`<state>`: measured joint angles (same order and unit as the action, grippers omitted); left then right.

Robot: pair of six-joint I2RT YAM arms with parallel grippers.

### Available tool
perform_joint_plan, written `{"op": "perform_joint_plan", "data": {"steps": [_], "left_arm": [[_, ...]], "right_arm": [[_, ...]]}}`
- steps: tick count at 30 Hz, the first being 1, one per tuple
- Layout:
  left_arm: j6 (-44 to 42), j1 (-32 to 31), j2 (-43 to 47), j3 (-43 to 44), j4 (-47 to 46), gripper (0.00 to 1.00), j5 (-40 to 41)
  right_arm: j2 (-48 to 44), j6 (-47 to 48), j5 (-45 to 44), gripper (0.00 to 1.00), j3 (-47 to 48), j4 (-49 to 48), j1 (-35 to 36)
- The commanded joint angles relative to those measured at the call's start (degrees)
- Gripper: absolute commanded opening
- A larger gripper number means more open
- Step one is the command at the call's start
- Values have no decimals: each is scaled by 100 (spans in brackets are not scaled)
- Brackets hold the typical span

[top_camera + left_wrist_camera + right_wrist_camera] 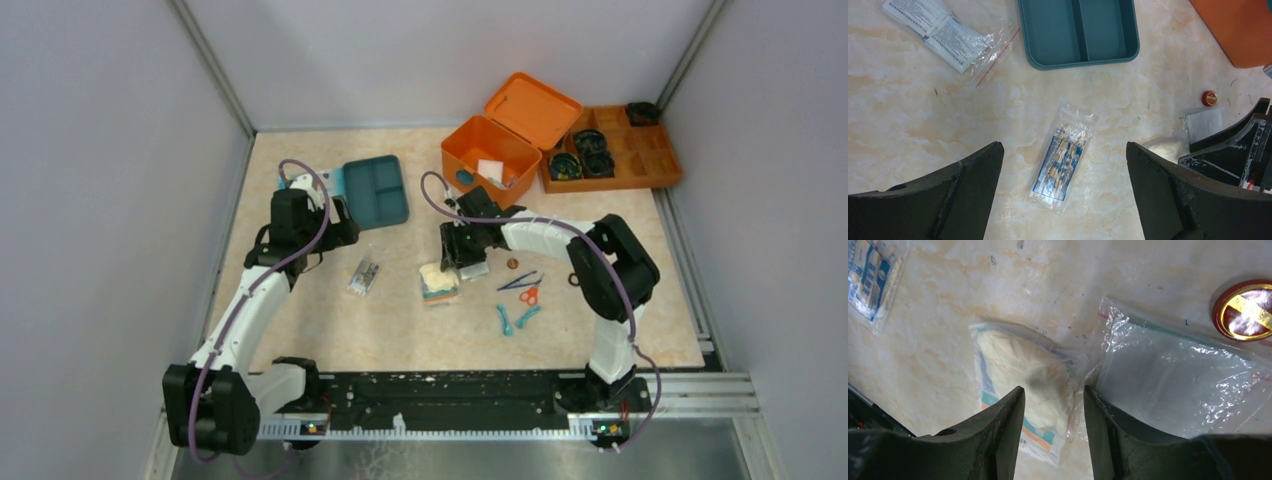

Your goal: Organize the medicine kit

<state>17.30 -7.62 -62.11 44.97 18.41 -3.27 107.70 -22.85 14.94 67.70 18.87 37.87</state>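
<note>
The medicine kit (488,150), an orange box, stands at the back with its lid (533,108) swung open. My right gripper (462,255) hovers low over the table in front of it. In the right wrist view the right gripper (1054,390) is open, its jaws a moderate gap apart above the edge of a gauze packet (1018,370) and a clear plastic bag (1173,375); nothing is gripped. My left gripper (1064,146) is wide open, high above a packet of swabs (1063,162).
A teal compartment tray (377,190) lies at the back left beside white leaflets in a bag (938,30). A flat orange divided tray (640,160) is at the back right. A red tin (1245,310), blue tweezers (520,281), orange scissors (529,295) and two teal pieces (505,320) lie near the right arm.
</note>
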Motion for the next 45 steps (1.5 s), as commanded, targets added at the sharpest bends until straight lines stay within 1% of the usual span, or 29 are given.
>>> {"op": "perform_joint_plan", "data": {"steps": [1, 4, 6, 10, 12, 13, 17, 25, 31, 35, 40, 45], "left_arm": [[28, 32, 25, 119, 12, 99, -47], [28, 32, 28, 117, 0, 99, -52], [28, 32, 23, 118, 7, 99, -50], [28, 32, 40, 119, 3, 99, -45], [28, 32, 37, 121, 4, 99, -51], [28, 32, 37, 120, 4, 99, -48], [27, 32, 42, 113, 3, 99, -47], [28, 32, 30, 124, -5, 99, -56], [36, 41, 62, 126, 19, 99, -15], [45, 41, 79, 138, 29, 99, 36], [54, 41, 85, 137, 39, 99, 43], [48, 41, 136, 127, 38, 99, 51]], "right_arm": [[334, -9, -90, 48, 123, -100, 88], [427, -34, -125, 43, 134, -127, 85], [457, -60, -139, 34, 135, -153, 87], [464, -79, -158, 11, 148, -171, 89], [434, -88, -153, 2, 144, -190, 89], [403, -89, -145, 0, 133, -191, 88], [125, -84, -2, 0, 105, -294, 88], [-767, 45, 601, 0, 229, -541, 85], [-1105, 81, 464, 0, 630, -282, -13], [-1229, -31, 632, 0, 992, -255, -355], [-1363, -403, 756, 0, 1544, -460, -966], [-1320, -920, 313, 0, 2046, -654, -1606]]}}
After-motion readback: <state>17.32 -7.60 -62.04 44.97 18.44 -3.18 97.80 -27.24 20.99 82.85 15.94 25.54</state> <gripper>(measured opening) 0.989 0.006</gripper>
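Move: The cream bag's middle lies about 3 cm left and 3 cm back of the open right hand, 1 cm below it. The clear bag sits roughly 4 cm right of the hand and 1 cm ahead, a red cap 4 cm right and 6 cm ahead; the orange box stands 18 cm ahead and 7 cm right, its middle 4 cm higher. From the left hand the cream bag is some 17 cm right, 6 cm back and 13 cm down. Right fingers pinch the cream bag's corner and raise it some 20 cm, curving forward towards the orange box. ##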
